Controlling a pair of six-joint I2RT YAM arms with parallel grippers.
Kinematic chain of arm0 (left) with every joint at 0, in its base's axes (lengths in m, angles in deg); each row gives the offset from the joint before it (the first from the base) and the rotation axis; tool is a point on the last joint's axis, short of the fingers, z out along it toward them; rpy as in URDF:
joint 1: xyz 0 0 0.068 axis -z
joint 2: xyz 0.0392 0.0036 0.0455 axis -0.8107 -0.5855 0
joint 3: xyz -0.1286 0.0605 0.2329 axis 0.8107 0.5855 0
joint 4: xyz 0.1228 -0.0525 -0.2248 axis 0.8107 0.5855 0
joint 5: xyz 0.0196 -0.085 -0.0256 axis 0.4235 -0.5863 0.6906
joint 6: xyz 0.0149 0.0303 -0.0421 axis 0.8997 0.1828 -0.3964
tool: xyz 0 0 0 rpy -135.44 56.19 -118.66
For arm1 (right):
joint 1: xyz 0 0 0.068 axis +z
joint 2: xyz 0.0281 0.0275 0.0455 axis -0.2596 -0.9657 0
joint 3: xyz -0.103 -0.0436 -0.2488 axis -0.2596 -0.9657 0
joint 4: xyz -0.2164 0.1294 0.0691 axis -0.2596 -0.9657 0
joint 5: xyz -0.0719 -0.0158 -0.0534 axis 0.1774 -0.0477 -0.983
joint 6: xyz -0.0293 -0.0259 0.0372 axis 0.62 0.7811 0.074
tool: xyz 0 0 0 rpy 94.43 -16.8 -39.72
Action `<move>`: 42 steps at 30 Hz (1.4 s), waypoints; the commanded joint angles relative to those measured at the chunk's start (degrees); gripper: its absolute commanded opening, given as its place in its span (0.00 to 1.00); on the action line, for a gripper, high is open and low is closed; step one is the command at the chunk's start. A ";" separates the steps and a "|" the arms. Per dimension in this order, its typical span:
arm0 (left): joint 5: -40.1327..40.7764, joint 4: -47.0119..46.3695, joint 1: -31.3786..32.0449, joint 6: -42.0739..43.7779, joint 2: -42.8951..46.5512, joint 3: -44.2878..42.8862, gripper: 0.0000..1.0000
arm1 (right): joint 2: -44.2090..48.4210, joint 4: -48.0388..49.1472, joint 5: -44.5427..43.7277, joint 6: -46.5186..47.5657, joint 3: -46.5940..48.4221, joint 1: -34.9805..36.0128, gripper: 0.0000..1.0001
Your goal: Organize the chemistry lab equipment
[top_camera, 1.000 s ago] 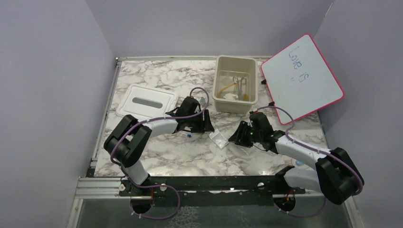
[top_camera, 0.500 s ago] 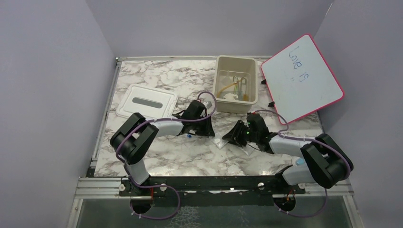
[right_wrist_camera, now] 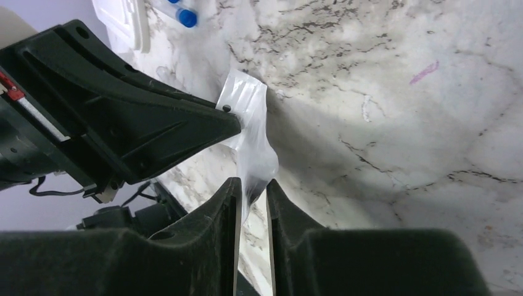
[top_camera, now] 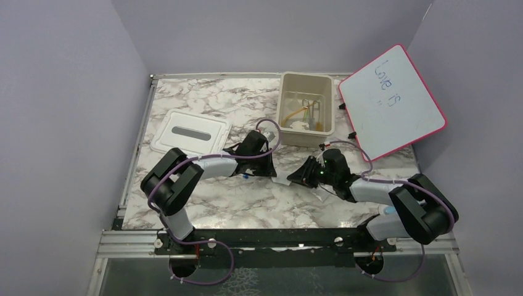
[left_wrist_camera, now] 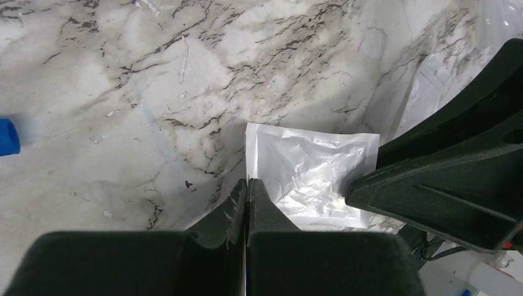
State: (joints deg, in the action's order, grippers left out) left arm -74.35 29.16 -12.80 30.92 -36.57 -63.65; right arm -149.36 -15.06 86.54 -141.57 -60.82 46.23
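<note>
A clear plastic packet (left_wrist_camera: 308,172) is held up off the marble table between my two grippers, small and white in the top view (top_camera: 282,180). My left gripper (left_wrist_camera: 247,182) is shut on the packet's near corner, its jaws pressed together. My right gripper (right_wrist_camera: 251,185) stands at the packet's (right_wrist_camera: 253,132) other end. The plastic hangs into the narrow gap between its fingers, which are still apart. Each gripper shows as a black wedge in the other's wrist view. A blue-capped tube (top_camera: 245,176) lies just left of the left gripper (top_camera: 270,168).
The beige tub (top_camera: 306,132) stands behind the grippers with an amber tube (top_camera: 298,111) and other small items inside. Its white lid (top_camera: 191,131) lies at the left. The pink-framed whiteboard (top_camera: 391,102) leans at the back right.
The left gripper closed on the packet's corner. The right gripper slid left to the packet's other end and its jaws narrowed around the plastic.
</note>
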 commanded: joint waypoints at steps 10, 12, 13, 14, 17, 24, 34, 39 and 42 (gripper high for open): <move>12.28 5.37 0.21 2.06 16.72 1.02 0.34 | 10.33 -1.06 0.26 5.69 3.19 0.39 0.01; 15.75 6.39 0.11 2.89 20.18 1.09 0.44 | 13.17 -4.81 -0.77 8.57 5.17 0.38 0.01; 16.95 6.95 0.12 3.34 22.07 1.09 0.49 | 14.61 -6.51 -1.24 10.37 6.14 0.37 0.01; 19.62 7.52 0.11 3.84 23.81 1.05 0.55 | 16.20 -8.43 -2.10 11.94 7.44 0.40 0.01; 25.83 8.68 0.11 5.49 29.74 0.96 0.66 | 20.38 -14.48 -5.88 17.64 12.66 0.42 0.01; 37.95 8.18 0.11 10.97 41.16 2.23 0.74 | 22.77 -28.19 -23.67 28.15 27.81 0.41 0.01; 39.76 7.31 0.08 12.95 46.01 4.29 0.80 | 10.20 -32.70 -42.04 34.48 45.12 -0.88 0.01; 39.95 8.77 0.12 12.96 45.64 2.98 0.80 | 1.79 -33.34 -41.38 31.77 49.57 -4.73 0.01; 39.58 9.65 0.08 13.14 45.26 2.26 0.80 | -3.36 -33.35 -39.18 29.93 51.16 -7.35 0.01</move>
State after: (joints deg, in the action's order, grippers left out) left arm -36.05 37.21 -12.80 43.12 8.72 -59.90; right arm -147.44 -46.42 48.49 -109.81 -12.31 41.64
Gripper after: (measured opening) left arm 0.801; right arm 0.013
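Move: The two hands share the white packet: the left pinches its left edge, the packet's middle some 3 cm to this hand's right. From the right hand, the open bin's middle is about 23 cm ahead, 5 cm right and 3 cm above; the second packet is 3 cm back, 10 cm right and 3 cm below. From the left hand the bin is some 22 cm ahead and 10 cm right; the nearest blue-capped tube lies level, about 12 cm left. Upward first, both hands lift together while the right fingers shut on the packet's free end; then the left fingers let go and open wide, that hand rising some 22 cm and backing off leftward. The right hand climbs about 28 cm, swings forward nearly 20 cm and somewhat right over the bin, its fingers turning to point forward, then sinks a few centimetres with the packet still pinched. ##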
